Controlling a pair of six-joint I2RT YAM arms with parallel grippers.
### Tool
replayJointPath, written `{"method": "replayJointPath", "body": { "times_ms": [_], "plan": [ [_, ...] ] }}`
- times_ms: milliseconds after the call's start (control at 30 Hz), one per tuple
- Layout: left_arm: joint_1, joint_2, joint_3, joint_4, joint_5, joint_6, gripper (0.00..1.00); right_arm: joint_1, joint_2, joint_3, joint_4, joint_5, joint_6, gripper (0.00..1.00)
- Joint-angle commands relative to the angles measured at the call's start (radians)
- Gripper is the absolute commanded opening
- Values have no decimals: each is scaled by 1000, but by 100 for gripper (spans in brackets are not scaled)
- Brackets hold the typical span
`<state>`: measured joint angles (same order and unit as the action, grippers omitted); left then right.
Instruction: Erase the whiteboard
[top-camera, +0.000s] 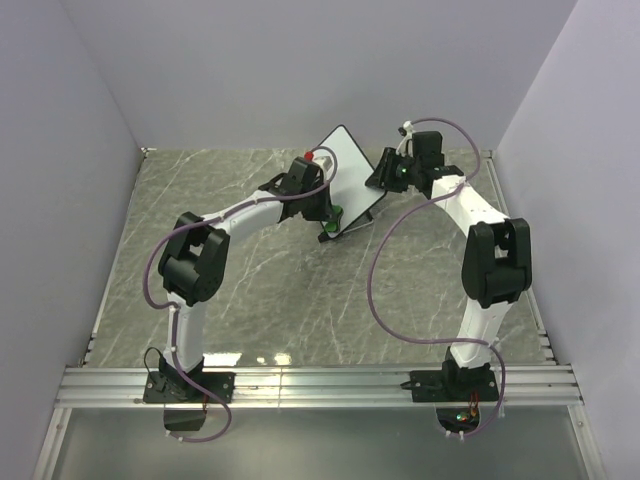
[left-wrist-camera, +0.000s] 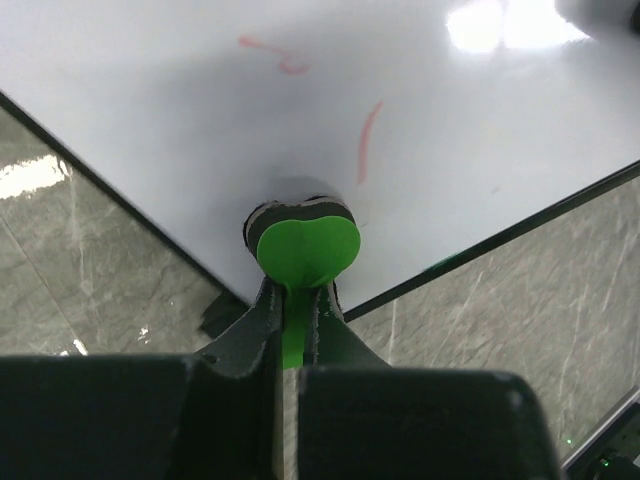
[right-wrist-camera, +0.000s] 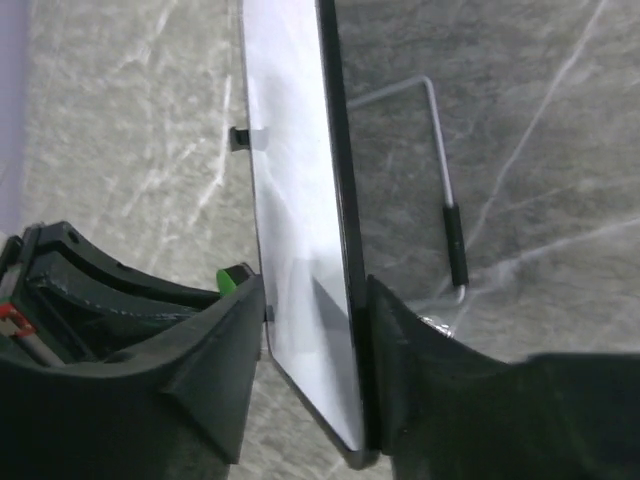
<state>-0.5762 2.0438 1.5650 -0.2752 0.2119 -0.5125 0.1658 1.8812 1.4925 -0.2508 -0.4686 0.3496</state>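
The whiteboard (top-camera: 347, 165) stands tilted on the marble table, far centre. In the left wrist view its face (left-wrist-camera: 200, 120) carries faint red strokes (left-wrist-camera: 368, 140). My left gripper (top-camera: 328, 212) (left-wrist-camera: 298, 290) is shut on the narrow waist of a green bow-tie eraser (left-wrist-camera: 305, 245), whose pad rests on the board near its lower corner. My right gripper (top-camera: 383, 180) (right-wrist-camera: 315, 330) straddles the board's right edge (right-wrist-camera: 295, 200). One finger (right-wrist-camera: 215, 340) lies against the white face and the other (right-wrist-camera: 400, 340) against the black frame. The eraser (right-wrist-camera: 228, 280) peeks out behind the left finger.
A wire stand (right-wrist-camera: 440, 170) props the board from behind. A small red-capped thing (top-camera: 310, 154) sits by the left wrist at the board's far-left edge. Grey walls enclose the table on three sides. An aluminium rail (top-camera: 320, 380) runs along the near edge.
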Motion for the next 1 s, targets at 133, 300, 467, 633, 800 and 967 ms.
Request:
{"method": "replayJointPath", "body": {
  "times_ms": [133, 300, 467, 633, 800, 967],
  "plan": [
    [3, -7, 72, 14, 10, 9, 0, 5, 25, 23, 39, -50, 6, 12],
    [-1, 15, 76, 37, 23, -11, 0, 3, 29, -5, 28, -59, -17, 0],
    [-10, 49, 134, 56, 27, -30, 0, 3, 16, -50, 39, -79, -17, 0],
    [-5, 116, 231, 47, 3, -26, 0, 3, -28, -118, 53, -90, -18, 0],
    [50, 173, 256, 67, 7, -41, 0, 3, -59, -169, 39, -94, -21, 0],
    [91, 184, 199, 90, 1, -37, 0, 3, -85, -175, 21, -90, -26, 0]
  ]
}}
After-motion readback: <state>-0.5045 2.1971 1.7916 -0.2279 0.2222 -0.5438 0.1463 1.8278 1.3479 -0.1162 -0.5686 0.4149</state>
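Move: The left hand, already holding the eraser on the whiteboard near its lower near corner, has the last red marks about 6 cm ahead, 2 cm right and 3 cm above; the whiteboard's middle is some 10 cm ahead, 4 cm right and 4 cm above. The right hand's open fingers straddle the board's top edge, about 1 cm left and 1 cm below, level fore and aft; the board's middle is roughly 9 cm left, level, 5 cm below. Right fingers pinch the board's top edge as the left hand wipes the eraser some 7 cm forward. ##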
